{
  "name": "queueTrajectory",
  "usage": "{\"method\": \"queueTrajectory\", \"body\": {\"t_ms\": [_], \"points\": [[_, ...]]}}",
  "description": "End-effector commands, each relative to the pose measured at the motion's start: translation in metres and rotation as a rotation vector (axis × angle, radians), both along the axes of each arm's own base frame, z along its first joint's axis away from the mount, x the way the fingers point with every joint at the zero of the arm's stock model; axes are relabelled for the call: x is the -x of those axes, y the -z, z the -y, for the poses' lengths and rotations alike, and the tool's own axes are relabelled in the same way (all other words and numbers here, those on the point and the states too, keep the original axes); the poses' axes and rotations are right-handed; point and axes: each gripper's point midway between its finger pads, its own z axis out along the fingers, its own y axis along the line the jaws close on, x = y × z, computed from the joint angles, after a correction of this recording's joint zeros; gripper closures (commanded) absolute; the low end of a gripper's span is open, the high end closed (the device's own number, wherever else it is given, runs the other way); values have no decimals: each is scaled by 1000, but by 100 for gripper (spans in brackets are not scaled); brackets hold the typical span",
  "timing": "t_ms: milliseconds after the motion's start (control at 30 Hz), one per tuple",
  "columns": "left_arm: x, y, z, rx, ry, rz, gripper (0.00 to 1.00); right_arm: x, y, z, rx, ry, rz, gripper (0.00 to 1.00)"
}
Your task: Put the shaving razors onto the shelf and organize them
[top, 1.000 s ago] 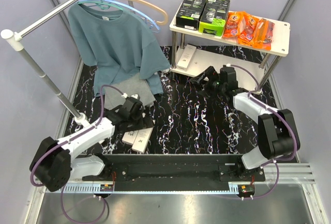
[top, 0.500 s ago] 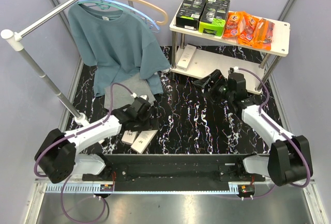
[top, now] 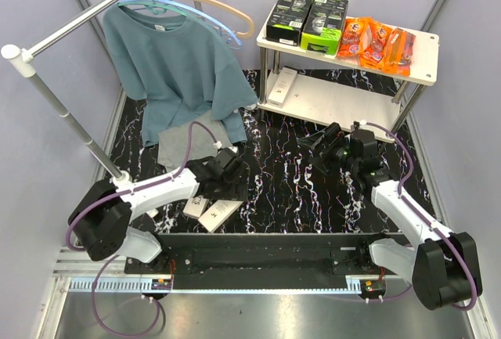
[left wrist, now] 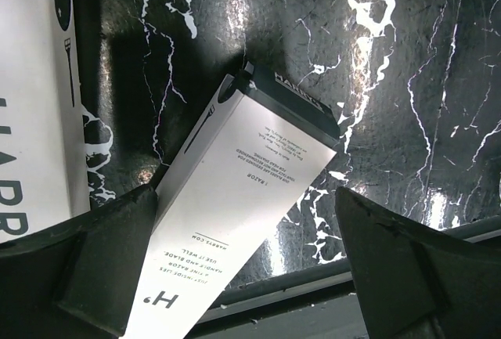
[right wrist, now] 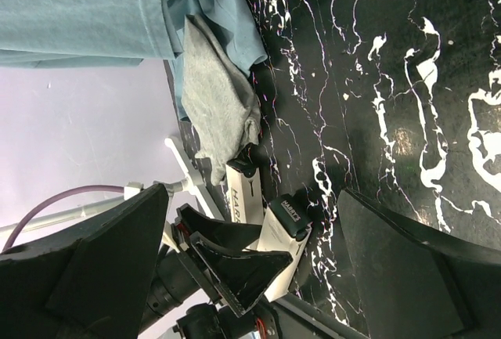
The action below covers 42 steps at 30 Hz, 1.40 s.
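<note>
Two slim white HARRY'S razor boxes lie side by side on the black marbled floor near the front left. My left gripper hovers open over the slanted one. In the left wrist view the slanted box runs between the spread fingers without being gripped, and the second box lies at the left. The shelf at the back right carries black-and-green boxes and orange packs on top, and one white box on its lower board. My right gripper hangs open and empty in front of the shelf.
A clothes rail with hangers and a teal shirt stands at the back left. A folded grey cloth lies below the shirt, close behind the left arm. The right wrist view shows that cloth and both white boxes.
My left gripper has slid right, over the slanted white box. My right gripper has drawn back from the shelf's lower board toward the near side. Both stayed open.
</note>
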Motion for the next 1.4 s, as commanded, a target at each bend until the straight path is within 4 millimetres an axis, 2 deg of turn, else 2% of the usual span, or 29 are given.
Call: {"method": "queueTrajectory", "body": {"t_ms": [0, 233, 533, 600, 700, 733, 800, 1067, 1233, 1300, 1367], "points": [[-9, -4, 4, -43, 38, 34, 4, -1, -10, 1, -24, 16, 36, 0], [-3, 5, 10, -112, 104, 12, 8, 0, -4, 0, -30, 15, 26, 0], [-5, 13, 9, -211, 121, 1, 22, 2, -2, 0, -37, 11, 24, 0], [-4, 17, 7, -237, 126, -7, 31, 2, 0, 0, -36, 11, 19, 0], [-3, 18, 7, -248, 124, -9, 40, 3, 1, 0, -38, 10, 20, 0], [-3, 18, 8, -249, 124, -9, 49, 4, 2, 0, -39, 11, 18, 0], [-4, 18, 7, -254, 120, -9, 57, 4, 1, 0, -39, 11, 21, 0], [-6, 14, 8, -256, 111, -2, 58, 6, 2, 1, -36, 10, 19, 0], [-12, 2, 15, -226, 103, 22, 59, 6, -6, 1, -21, 0, 32, 0], [-15, -7, 20, -203, 93, 38, 62, 9, -8, 2, -6, -9, 33, 0], [-17, -12, 24, -185, 85, 43, 63, 9, -16, 2, -1, -11, 60, 0]]}}
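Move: Under and just behind the open left fingers lies the nearer Harry's box, its middle about 4 cm back, 3 cm to the left and 3 cm below, skewed, with its dark cap end pointing forward-right. The other Harry's box sits some 9 cm left and 1 cm back; the grey cloth is roughly 13 cm ahead and 10 cm left, both about 3 cm lower than the hand. From the right hand, the nearer box lies about 15 cm back, 21 cm left and 15 cm down. Sinking about 2 cm over the cap-end half of the nearer Harry's box, the left hand brings its fingertips closer to upright, tilting some 15 degrees and turning slightly clockwise. The wide-open fingers close to a little over half, pinch the box across its long sides just behind the dark cap and keep that hold as the hand starts up by half a centimetre. ##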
